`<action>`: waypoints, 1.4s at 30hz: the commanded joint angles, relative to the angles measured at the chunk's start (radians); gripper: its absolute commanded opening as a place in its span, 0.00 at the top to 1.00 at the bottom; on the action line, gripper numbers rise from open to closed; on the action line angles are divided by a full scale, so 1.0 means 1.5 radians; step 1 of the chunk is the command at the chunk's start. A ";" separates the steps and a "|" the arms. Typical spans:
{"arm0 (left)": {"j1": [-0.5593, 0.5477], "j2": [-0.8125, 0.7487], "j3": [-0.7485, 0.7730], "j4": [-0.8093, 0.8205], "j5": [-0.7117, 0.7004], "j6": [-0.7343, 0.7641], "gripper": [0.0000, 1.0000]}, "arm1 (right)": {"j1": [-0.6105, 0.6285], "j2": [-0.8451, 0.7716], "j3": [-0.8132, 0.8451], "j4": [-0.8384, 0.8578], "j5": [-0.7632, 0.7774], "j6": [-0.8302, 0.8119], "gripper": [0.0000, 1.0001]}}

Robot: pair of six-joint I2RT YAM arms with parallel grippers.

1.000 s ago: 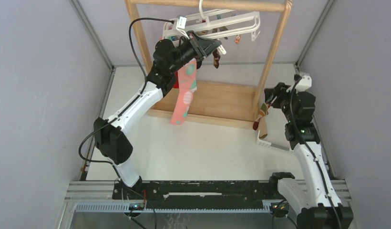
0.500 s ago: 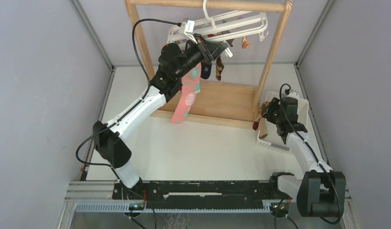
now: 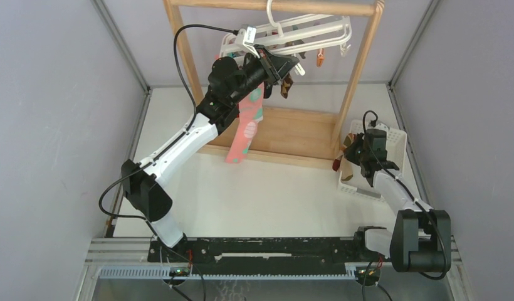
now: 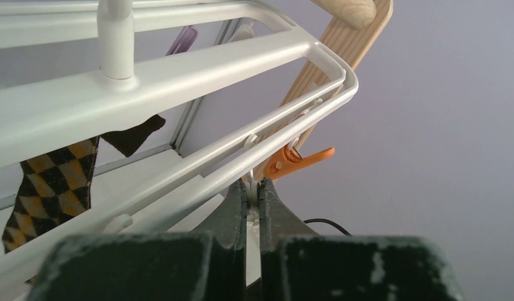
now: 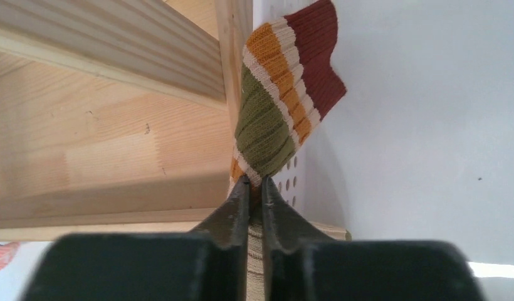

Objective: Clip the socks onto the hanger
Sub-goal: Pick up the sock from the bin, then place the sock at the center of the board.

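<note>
The white hanger (image 3: 311, 31) hangs by its hook from the wooden rack's top bar; it also shows in the left wrist view (image 4: 179, 69). My left gripper (image 3: 292, 61) (image 4: 253, 183) is shut on a small white clip under the frame's right end, just beside an orange clip (image 4: 298, 160). A pink sock with teal dots (image 3: 245, 132) and a dark checkered sock (image 4: 51, 182) hang from the hanger. My right gripper (image 3: 350, 145) (image 5: 254, 182) is shut on the striped sock (image 5: 283, 106) beside the rack's right post, low by the basket.
The tall wooden rack (image 3: 361, 69) stands at the back, with a flat wooden base (image 3: 292, 135). A white perforated basket (image 3: 395, 141) sits at the right, behind my right gripper. Grey walls close in on both sides.
My left gripper has shifted right and pulled the hanger with it. My right arm has folded down, so the striped sock sits lower, by the basket.
</note>
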State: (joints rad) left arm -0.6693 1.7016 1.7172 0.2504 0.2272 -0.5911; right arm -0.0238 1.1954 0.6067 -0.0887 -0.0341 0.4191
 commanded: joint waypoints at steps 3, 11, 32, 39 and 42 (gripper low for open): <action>-0.019 -0.023 0.016 -0.034 0.032 0.016 1.00 | -0.003 -0.029 -0.003 0.026 0.009 0.010 1.00; -0.021 -0.020 0.017 -0.035 0.031 0.019 1.00 | -0.002 -0.138 -0.003 -0.006 0.023 0.001 1.00; -0.025 -0.013 0.021 -0.040 0.036 0.020 1.00 | 0.223 -0.114 0.084 -0.108 0.056 -0.085 1.00; -0.025 -0.027 0.019 -0.051 0.035 0.030 1.00 | 0.393 -0.016 0.075 -0.141 0.119 -0.084 1.00; -0.026 -0.028 0.019 -0.049 0.039 0.026 1.00 | 0.425 0.011 0.042 -0.101 0.114 -0.057 0.92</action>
State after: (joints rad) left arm -0.6750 1.6997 1.7187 0.2386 0.2184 -0.5667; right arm 0.5621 1.1820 0.7120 -0.2867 0.1005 0.3088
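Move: The striped sock is already between my right fingertips, its middle about 1 cm back and 1 cm lower, draped over the bin's left rim. The bin's middle is roughly 9 cm to the right, 2 cm back and 5 cm down; the rack's near right corner is some 4 cm left, 4 cm back and 6 cm down. From my left hand, up at the hanger, the sock lies around 21 cm right, 6 cm back and 38 cm below. I finish shutting my right fingers on the sock and lift it some 7 cm off the bin rim, fingertips tipping up a little. Then I sweep it left about 15 cm, past the rack's near corner to the open table before the rack, sinking and drawing back on the way while the hand swings roughly 30 degrees counter-clockwise. My pinch holds throughout. ##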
